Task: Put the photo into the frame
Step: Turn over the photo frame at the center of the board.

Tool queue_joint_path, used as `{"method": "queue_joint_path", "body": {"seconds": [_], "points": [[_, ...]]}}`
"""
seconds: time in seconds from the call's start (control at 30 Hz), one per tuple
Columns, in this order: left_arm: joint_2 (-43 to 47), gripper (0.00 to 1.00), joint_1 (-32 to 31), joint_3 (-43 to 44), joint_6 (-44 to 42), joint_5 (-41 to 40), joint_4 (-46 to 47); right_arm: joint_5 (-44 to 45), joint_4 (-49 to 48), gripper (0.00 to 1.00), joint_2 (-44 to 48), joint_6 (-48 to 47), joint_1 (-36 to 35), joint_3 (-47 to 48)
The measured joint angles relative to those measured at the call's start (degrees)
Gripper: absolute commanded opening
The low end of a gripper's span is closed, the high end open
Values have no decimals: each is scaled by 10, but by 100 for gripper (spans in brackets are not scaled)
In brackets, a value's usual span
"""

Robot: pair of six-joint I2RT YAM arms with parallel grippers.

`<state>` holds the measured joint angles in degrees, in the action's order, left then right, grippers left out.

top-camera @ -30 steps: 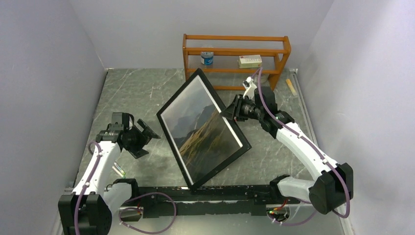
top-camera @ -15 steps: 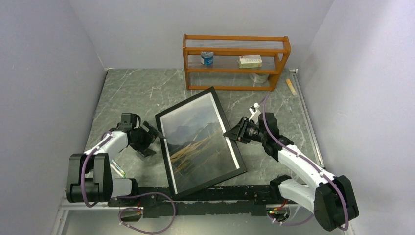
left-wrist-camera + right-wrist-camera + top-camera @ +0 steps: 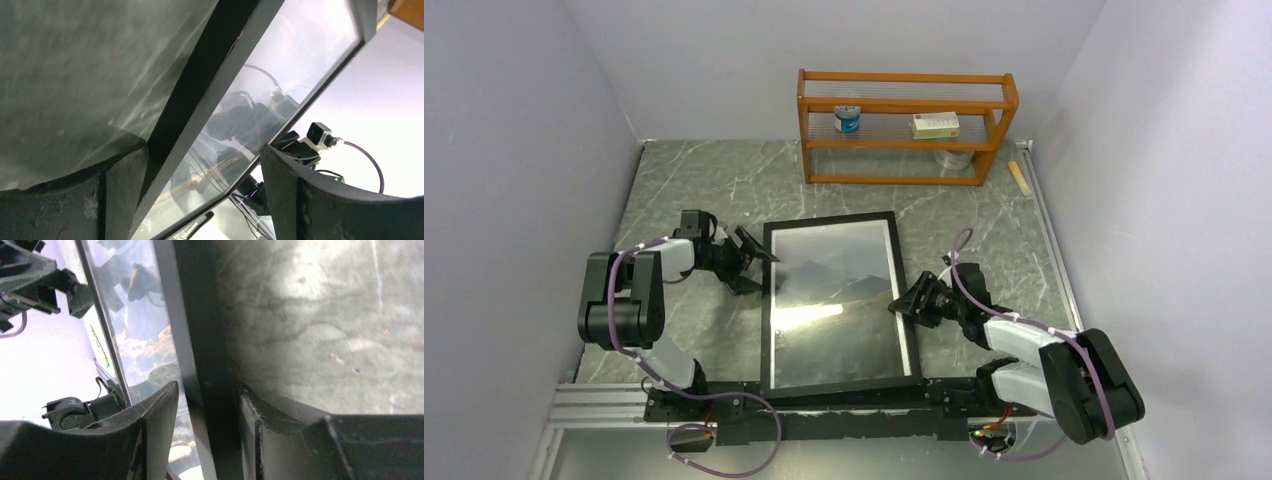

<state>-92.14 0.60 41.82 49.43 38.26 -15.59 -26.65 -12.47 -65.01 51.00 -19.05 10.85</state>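
The black frame (image 3: 767,310) lies flat on the marble table in the top view, front face up. Behind its glass sits the photo (image 3: 834,300) of grey mountains and a tan hillside. My left gripper (image 3: 754,262) is at the frame's upper left edge and wide open. That black edge (image 3: 200,90) runs between its fingers (image 3: 125,190) without being clamped. My right gripper (image 3: 902,303) straddles the frame's right edge (image 3: 200,315). Its jaws are open, with a gap showing between the left finger (image 3: 160,420) and the frame.
An orange-brown shelf rack (image 3: 906,125) stands at the back with a can (image 3: 847,118) and a small box (image 3: 934,125) on it. A wooden strip (image 3: 1020,178) lies at the back right. The arms' base rail (image 3: 844,400) runs along the near edge.
The frame, tilted up in my right gripper before, has come down flat and turned square to the table. The right jaws have loosened. My left gripper moved in to the frame's left edge.
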Motion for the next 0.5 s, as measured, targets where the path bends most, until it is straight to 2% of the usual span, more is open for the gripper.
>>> {"method": "queue_joint_path", "body": {"seconds": [0.13,0.27,0.5], "points": [[-43,87,1,43,-13,13,12,-22,-53,56,-50,7,6,11],[-80,86,3,84,-18,19,29,-33,-71,67,-98,10,8,43],[-120,86,0,151,-28,14,10,20,5,83,-122,-25,7,124]]}}
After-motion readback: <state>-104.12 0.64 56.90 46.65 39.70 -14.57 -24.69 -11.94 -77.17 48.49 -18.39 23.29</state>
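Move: The photo frame lies face up between the hands. Its middle is about 15 cm to the left hand's right and 6 cm back, a few centimetres lower; from the right hand it is some 12 cm to the left, 3 cm ahead and slightly below. Ahead of the frame stands the wooden rack, roughly 27 cm ahead of the left hand and 28 cm to its right. The black rail at the frame's near end has its middle some 20 cm back and 11 cm left of the right hand. With its outer finger still against the frame's right bar, the right hand goes about 5.5 cm forward, rising slightly, while its fingers open from half to well apart astride the bar. The left hand, fingers kept wide around the left bar, runs forward beside it some 7 cm, and the two slide the frame away from the near rail towards the rack. ##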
